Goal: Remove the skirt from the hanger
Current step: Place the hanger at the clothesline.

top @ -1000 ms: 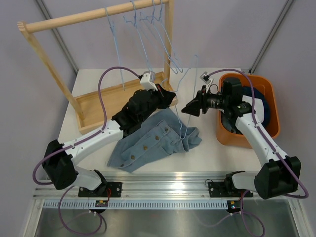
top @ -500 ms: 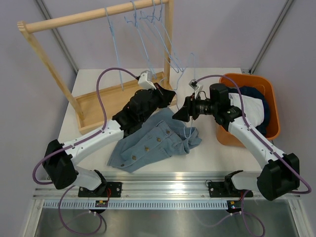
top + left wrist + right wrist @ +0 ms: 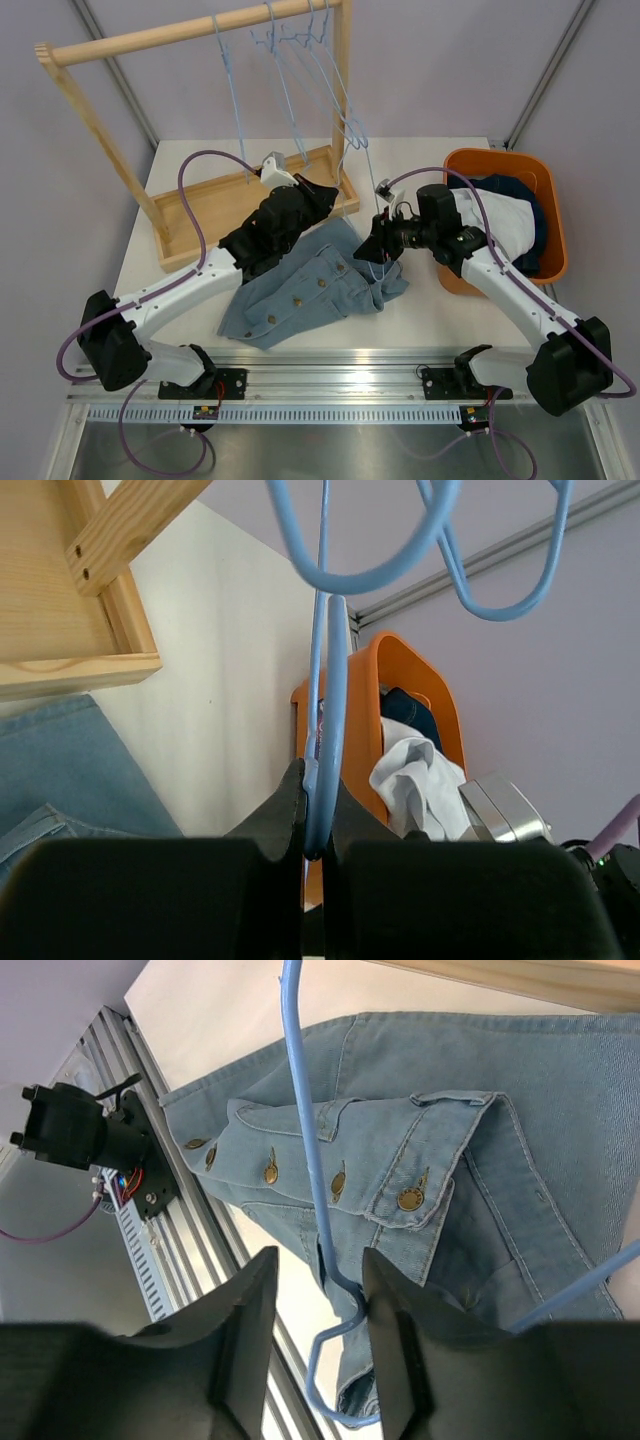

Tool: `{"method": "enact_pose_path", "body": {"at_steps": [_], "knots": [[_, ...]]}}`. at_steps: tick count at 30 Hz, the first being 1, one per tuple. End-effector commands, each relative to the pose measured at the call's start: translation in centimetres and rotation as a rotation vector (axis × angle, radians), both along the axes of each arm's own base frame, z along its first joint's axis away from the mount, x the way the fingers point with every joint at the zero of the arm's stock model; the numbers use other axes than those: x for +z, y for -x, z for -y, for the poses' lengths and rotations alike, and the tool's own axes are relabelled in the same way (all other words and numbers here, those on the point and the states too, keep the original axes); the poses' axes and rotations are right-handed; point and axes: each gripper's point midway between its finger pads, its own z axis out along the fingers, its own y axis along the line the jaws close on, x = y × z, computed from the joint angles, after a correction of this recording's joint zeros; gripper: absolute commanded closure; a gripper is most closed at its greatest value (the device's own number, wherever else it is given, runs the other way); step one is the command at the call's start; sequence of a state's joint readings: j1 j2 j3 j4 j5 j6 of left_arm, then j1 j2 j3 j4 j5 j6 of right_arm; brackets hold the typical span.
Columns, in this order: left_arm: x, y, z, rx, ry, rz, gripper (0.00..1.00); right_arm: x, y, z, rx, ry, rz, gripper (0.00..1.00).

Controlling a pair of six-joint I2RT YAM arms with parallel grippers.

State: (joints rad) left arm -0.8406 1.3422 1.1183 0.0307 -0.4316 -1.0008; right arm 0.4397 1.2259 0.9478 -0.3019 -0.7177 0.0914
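Note:
The light-blue denim skirt (image 3: 300, 290) with brass buttons lies crumpled on the table between the arms. A thin blue wire hanger (image 3: 372, 225) stands over its right part. My left gripper (image 3: 318, 780) is shut on the hanger's wire (image 3: 322, 700), near the rack's base (image 3: 318, 195). My right gripper (image 3: 318, 1270) is open just above the skirt (image 3: 420, 1140), its jaws either side of the hanger's lower bend (image 3: 310, 1140). That bend touches the right finger (image 3: 385, 1300). Whether the wire is still threaded in the cloth is unclear.
A wooden rack (image 3: 200, 35) with several more blue hangers (image 3: 300, 60) stands at the back left on its tray base (image 3: 70, 610). An orange bin (image 3: 500, 153) of clothes sits at the right. The aluminium rail runs along the near edge (image 3: 150, 1250).
My right arm has dipped slightly over the skirt, and its jaws have narrowed around the hanger wire. The left arm has shifted slightly left, still gripping the hanger.

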Motion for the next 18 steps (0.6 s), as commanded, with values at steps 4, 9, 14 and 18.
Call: {"method": "enact_pose_path", "body": {"at_steps": [4,9,14,18], "knots": [[1.4,-0.4,-1.7,0.118,0.11,-0.024,1.0,0.4,0.2,-0.8,0.054,0.0,0.039,0.67],[0.9,-0.2,-1.8,0.127,0.13,-0.04,1.0,0.5,-0.1,-1.3,0.092,0.009,0.04,0.92],[0.7,0.3,-2.5,0.132,0.137,-0.043,1.0,0.8,1.4,-1.3,0.224,0.035,0.034,1.0],[-1.1,1.4,-3.2,0.116,0.13,-0.061,1.0,1.1,2.5,-1.3,0.317,0.034,0.044,1.0]]}}
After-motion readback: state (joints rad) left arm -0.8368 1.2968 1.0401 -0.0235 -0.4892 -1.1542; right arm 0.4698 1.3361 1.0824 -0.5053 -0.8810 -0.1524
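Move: Between the right hand's open fingers, at most a centimetre below the hand point, runs the hanger's wire near its lower corner. The skirt's middle lies about 14 cm left of that hand, 1 cm ahead and 19 cm below. From the left hand, the clothesline's right end is roughly 27 cm straight ahead and 26 cm higher; the near corners of the hanging hangers are some 8 cm ahead, 6 cm right and 8 cm up. Closing its half-open fingers, the right hand pinches the hanger's wire near the lower corner while sinking about 1 cm, then draws back some 2 cm and a little left, rising again and turning about 15 degrees counter-clockwise. The left hand, still gripping the hanger's upper part, lowers about 2.5 cm and shifts 2 cm left, away from the clothesline, tipping slightly down. ##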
